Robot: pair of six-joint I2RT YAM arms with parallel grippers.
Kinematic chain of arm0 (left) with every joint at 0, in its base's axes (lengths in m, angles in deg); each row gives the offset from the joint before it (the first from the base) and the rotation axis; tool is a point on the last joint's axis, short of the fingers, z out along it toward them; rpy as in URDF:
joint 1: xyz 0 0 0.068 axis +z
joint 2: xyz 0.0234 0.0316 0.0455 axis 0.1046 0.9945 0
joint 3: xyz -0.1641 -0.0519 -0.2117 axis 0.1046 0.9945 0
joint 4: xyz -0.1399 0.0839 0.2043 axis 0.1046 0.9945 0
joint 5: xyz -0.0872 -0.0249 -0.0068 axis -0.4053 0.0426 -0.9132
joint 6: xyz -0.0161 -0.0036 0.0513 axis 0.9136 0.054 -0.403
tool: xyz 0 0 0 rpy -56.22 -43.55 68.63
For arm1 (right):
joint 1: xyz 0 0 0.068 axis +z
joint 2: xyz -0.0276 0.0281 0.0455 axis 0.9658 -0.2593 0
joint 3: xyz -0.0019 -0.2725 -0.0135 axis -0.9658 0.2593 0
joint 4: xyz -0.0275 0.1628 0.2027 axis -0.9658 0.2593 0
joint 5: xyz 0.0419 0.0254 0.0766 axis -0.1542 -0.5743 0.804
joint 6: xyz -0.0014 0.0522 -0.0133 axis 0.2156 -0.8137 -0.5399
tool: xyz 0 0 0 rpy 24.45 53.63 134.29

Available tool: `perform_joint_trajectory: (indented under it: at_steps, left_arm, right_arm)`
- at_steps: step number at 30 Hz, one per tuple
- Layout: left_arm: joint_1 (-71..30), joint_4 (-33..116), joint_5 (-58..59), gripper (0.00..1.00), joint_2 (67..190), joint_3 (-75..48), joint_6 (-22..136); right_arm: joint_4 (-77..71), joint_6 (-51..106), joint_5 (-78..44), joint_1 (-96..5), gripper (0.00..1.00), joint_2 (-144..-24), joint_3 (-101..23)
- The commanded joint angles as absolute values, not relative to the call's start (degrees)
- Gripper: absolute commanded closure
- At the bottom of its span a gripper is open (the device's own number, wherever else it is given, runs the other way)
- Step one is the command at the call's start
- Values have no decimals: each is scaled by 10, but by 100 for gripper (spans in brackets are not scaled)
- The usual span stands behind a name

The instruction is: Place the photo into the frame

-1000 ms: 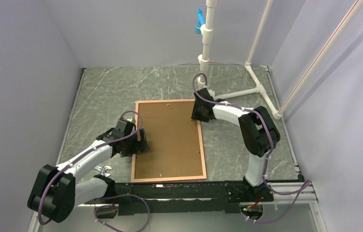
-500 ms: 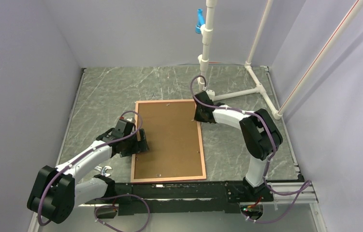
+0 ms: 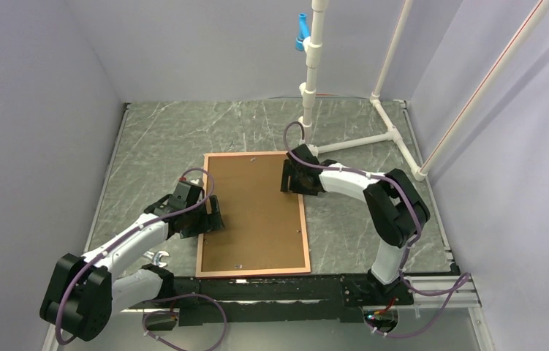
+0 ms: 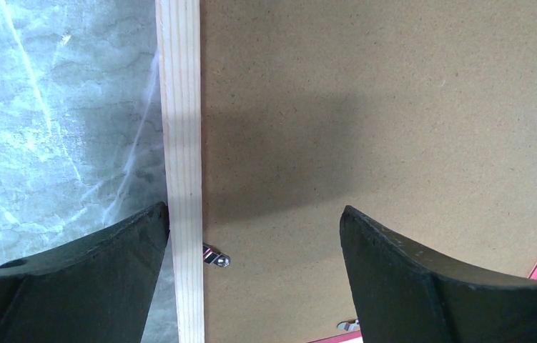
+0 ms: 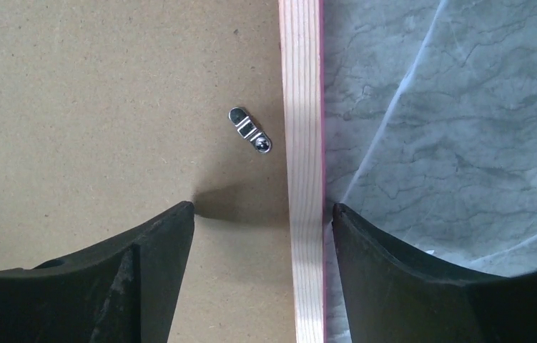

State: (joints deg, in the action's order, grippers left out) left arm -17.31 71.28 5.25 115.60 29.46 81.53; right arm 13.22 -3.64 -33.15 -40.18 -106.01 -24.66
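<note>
The frame point(image 3: 253, 272) lies face down on the table, its salmon border around a brown backing board point(image 3: 256, 212). The photo is hidden. My left gripper point(image 3: 211, 217) is open at the frame's left edge. In the left wrist view its jaws point(image 4: 252, 236) straddle the pale wooden rail point(image 4: 179, 143), with a small metal clip point(image 4: 215, 257) between them. My right gripper point(image 3: 288, 178) is open at the upper right edge. There its jaws point(image 5: 262, 214) straddle the right rail point(image 5: 301, 107), just below another clip point(image 5: 250, 130). Neither holds anything.
A white pipe stand point(image 3: 311, 88) with a blue fitting point(image 3: 301, 31) rises at the back, its legs spreading toward the right wall. A small metal piece point(image 3: 156, 257) lies by the left arm's base. Grey walls enclose the marbled table point(image 3: 169, 139).
My right gripper has slid along the frame's right rail, away from the upper right corner, and its jaws stand wider. The left arm has not moved.
</note>
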Motion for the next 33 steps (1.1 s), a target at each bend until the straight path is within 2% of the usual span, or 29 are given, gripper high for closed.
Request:
perform_joint_trajectory:
  at_steps: [1,10,13,19,22,23,27,33]
  left_arm:
    - [-172,693,42,9,1153,283,807]
    - [-172,693,40,10,1156,283,803]
    - [-172,691,40,10,1158,283,801]
    - [-172,686,37,10,1164,284,799]
    - [-172,683,25,12,1164,284,799]
    - [-172,680,21,13,1163,286,800]
    - [-173,660,-18,20,1153,307,813]
    - [-192,662,-50,32,1113,336,838]
  right_arm:
    - [161,-48,-304,-400,27,-1100,-259]
    - [190,-41,-355,-403,37,-1170,-312]
    - [196,-40,-369,-404,47,-1174,-314]
    - [200,-30,-373,-405,48,-1167,-320]
    - [198,-31,-358,-401,87,-1151,-304]
    - [198,-32,-356,-397,90,-1144,-296]
    - [210,-35,-358,-375,100,-1114,-262]
    - [228,-33,-352,-365,100,-1058,-213]
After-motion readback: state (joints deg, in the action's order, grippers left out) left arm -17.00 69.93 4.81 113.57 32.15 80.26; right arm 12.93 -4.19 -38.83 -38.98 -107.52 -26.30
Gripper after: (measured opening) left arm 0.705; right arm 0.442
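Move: Just right of the right hand, about 2 cm off and 1 cm below the hand point, runs the frame's right rail; a right clip lies some 4 cm ahead and 1 cm left, and the far right corner roughly 12 cm straight ahead. The left rail stands about 4 cm left of the left hand and 1 cm lower, with a left clip about 4 cm back, 2 cm left and the near left corner 15 cm back, 3 cm left. Sliding forward about 3 cm along the right rail with a slight drift left, the right hand narrows its fingers around the rail from wide to about half open, then draws back some 2 cm and a little right, its outer finger against the rail's outer side. The left hand stays nearly in place, one finger still against the left rail's outer side, and late on begins to close while easing back half a centimetre. ##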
